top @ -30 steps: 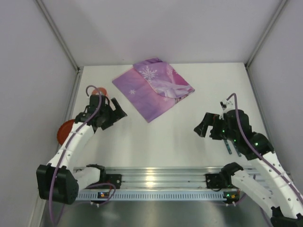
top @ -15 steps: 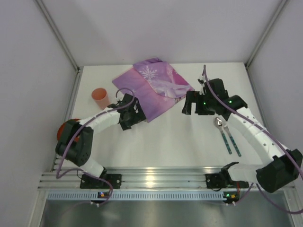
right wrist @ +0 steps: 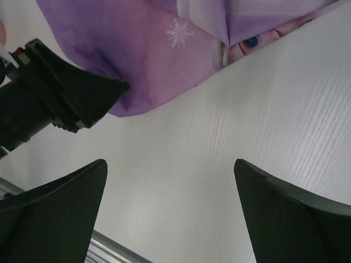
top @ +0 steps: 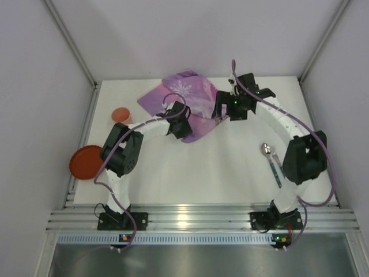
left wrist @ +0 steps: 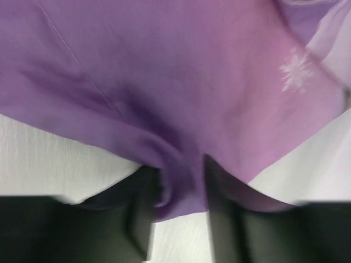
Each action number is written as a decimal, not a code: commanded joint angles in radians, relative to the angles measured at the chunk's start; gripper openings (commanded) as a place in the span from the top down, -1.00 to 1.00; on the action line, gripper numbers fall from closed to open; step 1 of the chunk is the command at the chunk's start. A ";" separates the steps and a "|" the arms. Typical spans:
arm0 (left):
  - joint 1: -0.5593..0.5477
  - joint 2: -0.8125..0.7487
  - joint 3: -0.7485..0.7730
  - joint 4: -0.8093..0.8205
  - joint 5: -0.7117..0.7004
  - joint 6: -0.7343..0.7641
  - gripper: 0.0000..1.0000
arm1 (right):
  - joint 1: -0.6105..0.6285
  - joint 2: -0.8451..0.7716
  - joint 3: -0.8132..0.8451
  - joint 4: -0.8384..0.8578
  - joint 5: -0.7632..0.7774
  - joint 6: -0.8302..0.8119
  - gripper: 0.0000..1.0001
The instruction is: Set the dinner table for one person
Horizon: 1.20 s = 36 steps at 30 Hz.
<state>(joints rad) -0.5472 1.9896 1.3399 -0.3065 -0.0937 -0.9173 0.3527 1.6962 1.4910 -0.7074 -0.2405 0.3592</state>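
Observation:
The purple snowflake placemat [top: 190,95] lies partly folded at the back of the white dinner table [top: 202,167]. My left gripper [top: 183,128] is at the mat's near corner. In the left wrist view its fingers [left wrist: 143,213] stand part-closed, with a bunched fold of the placemat [left wrist: 175,82] pinched between them and my left gripper [left wrist: 178,192] low on the table. My right gripper [top: 222,112] hovers open beside the mat's right edge. In the right wrist view my right gripper [right wrist: 170,186] holds nothing, over bare table [right wrist: 219,137], with the placemat [right wrist: 153,49] ahead.
An orange cup [top: 121,114] stands at the back left. A red plate [top: 85,163] lies at the left edge. A spoon [top: 266,149] and a fork [top: 275,154] lie on the right by my right arm's elbow. Walls enclose three sides.
Both arms reached from the near side of the table out to the placemat. The left jaws went from wide open to narrowed on the mat's corner. The right jaws stayed wide.

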 commanded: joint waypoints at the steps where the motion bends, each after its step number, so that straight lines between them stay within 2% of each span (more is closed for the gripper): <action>1: 0.003 0.097 0.001 -0.006 0.048 0.021 0.26 | -0.023 0.132 0.141 0.043 -0.072 0.003 -0.99; 4: 0.012 0.107 0.015 -0.031 0.069 0.066 1.00 | -0.026 0.287 0.303 0.029 -0.088 0.010 -1.00; 7: 0.021 0.094 -0.004 -0.043 0.087 0.116 1.00 | -0.026 0.440 0.505 0.019 -0.115 0.037 -0.99; 11: 0.030 0.071 -0.038 -0.051 0.104 0.156 1.00 | -0.029 0.642 0.664 0.017 -0.105 0.053 -0.99; 14: 0.036 0.061 -0.057 -0.055 0.133 0.175 1.00 | -0.029 0.736 0.730 0.026 -0.100 0.066 -1.00; 21: 0.055 0.043 -0.070 -0.068 0.155 0.207 1.00 | -0.026 0.801 0.721 0.075 -0.062 0.078 -0.99; 29: 0.096 0.015 -0.120 -0.049 0.173 0.224 1.00 | -0.041 0.769 0.680 0.098 0.010 0.075 -0.94; 32: 0.102 0.020 -0.127 -0.046 0.178 0.230 1.00 | -0.032 0.763 0.660 0.101 -0.020 0.089 -0.83; 36: 0.107 0.029 -0.122 -0.043 0.184 0.239 1.00 | 0.018 0.732 0.600 0.118 -0.030 0.087 -0.52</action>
<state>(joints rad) -0.4561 1.9877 1.2675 -0.2108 0.1387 -0.7322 0.3321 2.4622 2.1448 -0.5938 -0.2848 0.4473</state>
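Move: The left hand is right at the near corner of the purple cloth, some 1 cm below its pads; the orange cup stands about 27 cm to its left and 9 cm farther out. From the right hand, the folded-over flap lies about 16 cm ahead, 6 cm left and 14 cm down; the cloth's near corner is about 3 cm ahead and 16 cm left, and the spoon some 10 cm back and 18 cm right, both about 15 cm down. Forward over the cloth and then steeply down, veering a little left, the right hand reaches about 16 cm out and sinks 12 cm to the folded-over flap, fingers wide, then starts to close them astride a fold. The left fingers shut on the near corner and keep it pinched while that hand turns some 10 degrees clockwise, almost in place. ##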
